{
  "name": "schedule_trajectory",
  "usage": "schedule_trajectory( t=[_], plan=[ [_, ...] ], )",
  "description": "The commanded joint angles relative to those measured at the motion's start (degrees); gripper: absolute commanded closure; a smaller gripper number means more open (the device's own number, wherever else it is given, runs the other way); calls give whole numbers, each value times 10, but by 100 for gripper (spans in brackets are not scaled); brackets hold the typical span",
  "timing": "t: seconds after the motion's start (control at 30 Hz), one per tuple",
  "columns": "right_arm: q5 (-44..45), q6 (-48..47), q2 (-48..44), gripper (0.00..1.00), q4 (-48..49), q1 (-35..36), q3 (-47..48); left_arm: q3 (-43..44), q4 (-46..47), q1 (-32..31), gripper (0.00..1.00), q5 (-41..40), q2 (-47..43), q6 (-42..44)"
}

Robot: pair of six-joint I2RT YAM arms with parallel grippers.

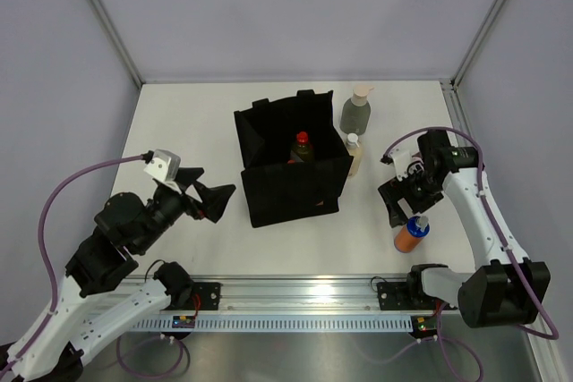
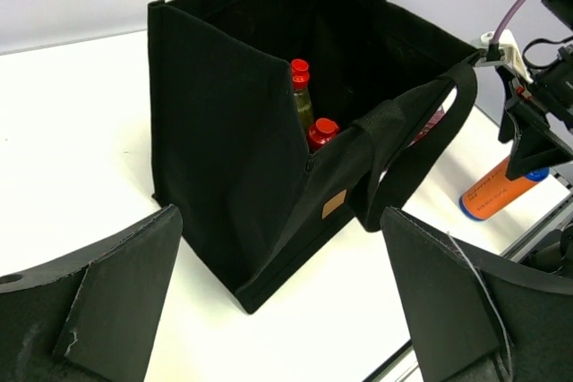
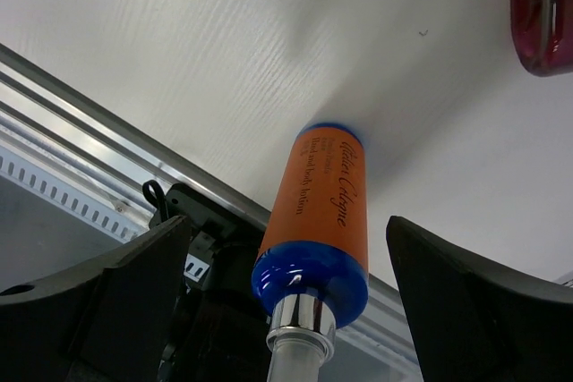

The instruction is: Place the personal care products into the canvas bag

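Observation:
The black canvas bag (image 1: pixel 291 176) stands open mid-table. Inside it are a yellow red-capped bottle (image 1: pixel 302 148) and a second red cap (image 2: pixel 322 129) beside it. A grey-green pump bottle (image 1: pixel 355 112) and a cream white-capped bottle (image 1: pixel 354 154) stand just right of the bag. An orange blue-capped bottle (image 3: pixel 324 212) stands upright near the front rail. My right gripper (image 3: pixel 286 248) hangs open above it, a finger on each side and neither touching. A flat dark red bottle (image 3: pixel 542 11) lies on the table beyond it. My left gripper (image 2: pixel 282 221) is open and empty, facing the bag's near left corner.
The metal rail (image 1: pixel 295 288) runs along the table's front edge, just in front of the orange bottle. One of the bag's handles (image 2: pixel 421 145) droops over its near side, the other is at the back. Grey walls and a frame post (image 1: pixel 474 42) close the back.

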Motion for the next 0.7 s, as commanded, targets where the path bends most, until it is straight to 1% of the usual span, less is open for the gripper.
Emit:
schedule_trajectory(
  t=[0.0,0.2,0.37,0.47,0.67],
  plan=[
    [28,-25,-6,1,-20,1,-18,-9,14,1,1,-4,-13,1],
    [72,-37,-21,0,-20,3,-50,-14,14,1,1,-4,-11,4],
    [97,-35,-20,5,-8,10,-72,-16,21,1,1,1,-7,2],
    [100,-31,-22,9,0,14,-75,-18,22,1,1,1,-9,1],
    [112,-17,-29,22,15,22,-78,-21,23,1,1,1,-11,-1]
  ],
)
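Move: The orange-and-blue lotion bottle stands upright just below the open right gripper, its middle about 4 cm back, 3 cm to the right and 8 cm down. The dark red bottle is roughly 10 cm ahead and 7 cm right of that hand, the cream bottle some 14 cm ahead and 9 cm left, both about as low. From the left hand, the lotion bottle lies around 43 cm right, 3 cm back and 26 cm below. Sink the right gripper about 3 cm while easing it some 2.5 cm back and as much to the right, so the fingers come down on either side of the lotion bottle's pump and blue cap. Tip the wrist about 10 degrees as you go, bringing the fingers nearly straight down, and late on start closing them, by roughly a fifth of their opening. ##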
